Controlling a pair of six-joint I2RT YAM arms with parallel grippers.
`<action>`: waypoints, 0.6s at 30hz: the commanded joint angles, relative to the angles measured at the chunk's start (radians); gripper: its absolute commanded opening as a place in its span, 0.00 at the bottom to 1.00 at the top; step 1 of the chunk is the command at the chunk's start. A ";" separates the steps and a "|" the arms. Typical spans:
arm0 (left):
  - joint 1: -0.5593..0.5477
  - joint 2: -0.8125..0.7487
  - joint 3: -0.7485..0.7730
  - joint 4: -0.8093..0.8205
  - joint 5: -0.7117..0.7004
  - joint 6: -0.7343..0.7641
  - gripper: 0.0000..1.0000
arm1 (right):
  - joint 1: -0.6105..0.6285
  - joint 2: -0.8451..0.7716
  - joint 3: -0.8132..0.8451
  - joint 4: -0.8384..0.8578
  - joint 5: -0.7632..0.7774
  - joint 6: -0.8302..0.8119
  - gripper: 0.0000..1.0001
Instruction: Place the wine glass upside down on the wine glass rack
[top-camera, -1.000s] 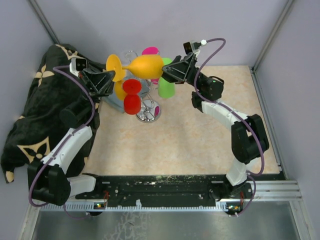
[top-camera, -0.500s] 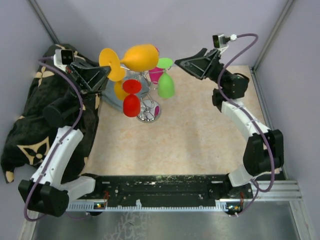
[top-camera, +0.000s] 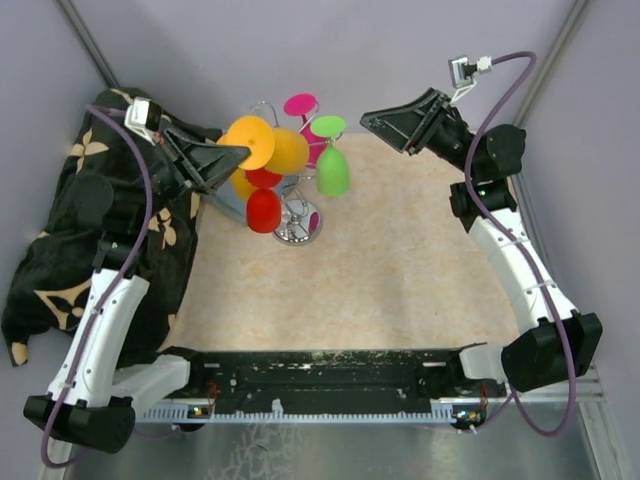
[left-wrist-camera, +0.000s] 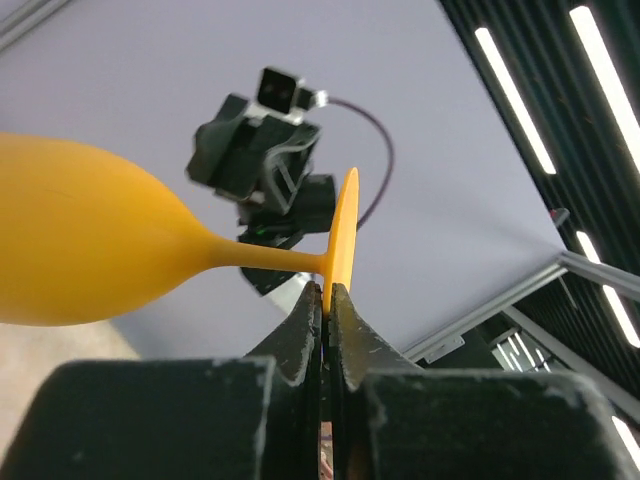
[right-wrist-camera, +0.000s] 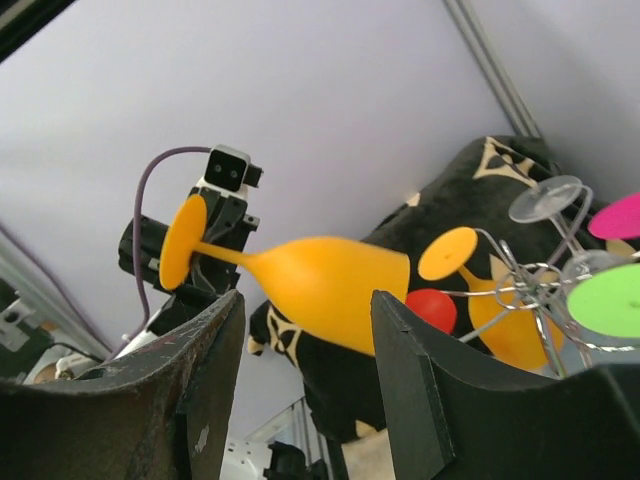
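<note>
The orange wine glass (top-camera: 285, 150) lies roughly on its side in the air above the wine glass rack (top-camera: 292, 230), its round foot (top-camera: 248, 142) toward the left. My left gripper (top-camera: 228, 160) is shut on the rim of that foot (left-wrist-camera: 345, 225), with the bowl (left-wrist-camera: 80, 250) sticking out sideways. My right gripper (top-camera: 378, 122) hangs open to the right of the rack, apart from the glass. From the right wrist, the glass (right-wrist-camera: 325, 285) shows beyond the open fingers (right-wrist-camera: 215, 380). The rack's wire arms (right-wrist-camera: 540, 280) carry red (top-camera: 263, 208), green (top-camera: 333, 172), magenta (top-camera: 300, 103) and another orange glass (top-camera: 240, 185).
A black cloth with a beige pattern (top-camera: 70, 230) is heaped along the left side behind the left arm. A clear glass foot (right-wrist-camera: 545, 198) shows at the top of the rack. Grey walls close the back and both sides.
The right gripper has let go of the orange bowl and drawn back up and to the right. The left arm, still pinching the foot, has turned the glass above the rack.
</note>
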 joint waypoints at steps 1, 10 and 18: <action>-0.001 -0.018 -0.031 -0.207 0.038 0.103 0.00 | -0.011 -0.040 0.045 -0.135 0.040 -0.116 0.54; -0.119 0.003 -0.029 -0.339 0.013 0.174 0.00 | -0.018 -0.045 0.051 -0.181 0.056 -0.136 0.54; -0.167 0.008 -0.027 -0.342 -0.019 0.190 0.00 | -0.019 -0.037 0.049 -0.175 0.054 -0.129 0.54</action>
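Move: The left fingers already pinch the yellow wine glass by its foot; the rack's free front-right hook lies about 8 cm right, 6 cm ahead and 13 cm below. Beside that hook, the hung red glass is some 5 cm ahead of the hand, level sideways and 20 cm down; the green one is 13 cm ahead, 13 right and 19 below. For the empty right hand the hook lies about 12 cm left, 2 ahead and 11 below. Keeping its pinch on the yellow glass's foot, the left hand sinks about 8 cm towards the free front-right hook, quickly at first with a slight push forward, then eases back and carries the glass some 4 cm right as its fingers dip roughly 15 degrees, and the hand or the glass comes against the hung red glass. The empty right hand, jaws still open, drifts a few centimetres down and forward, clear of the glasses. ##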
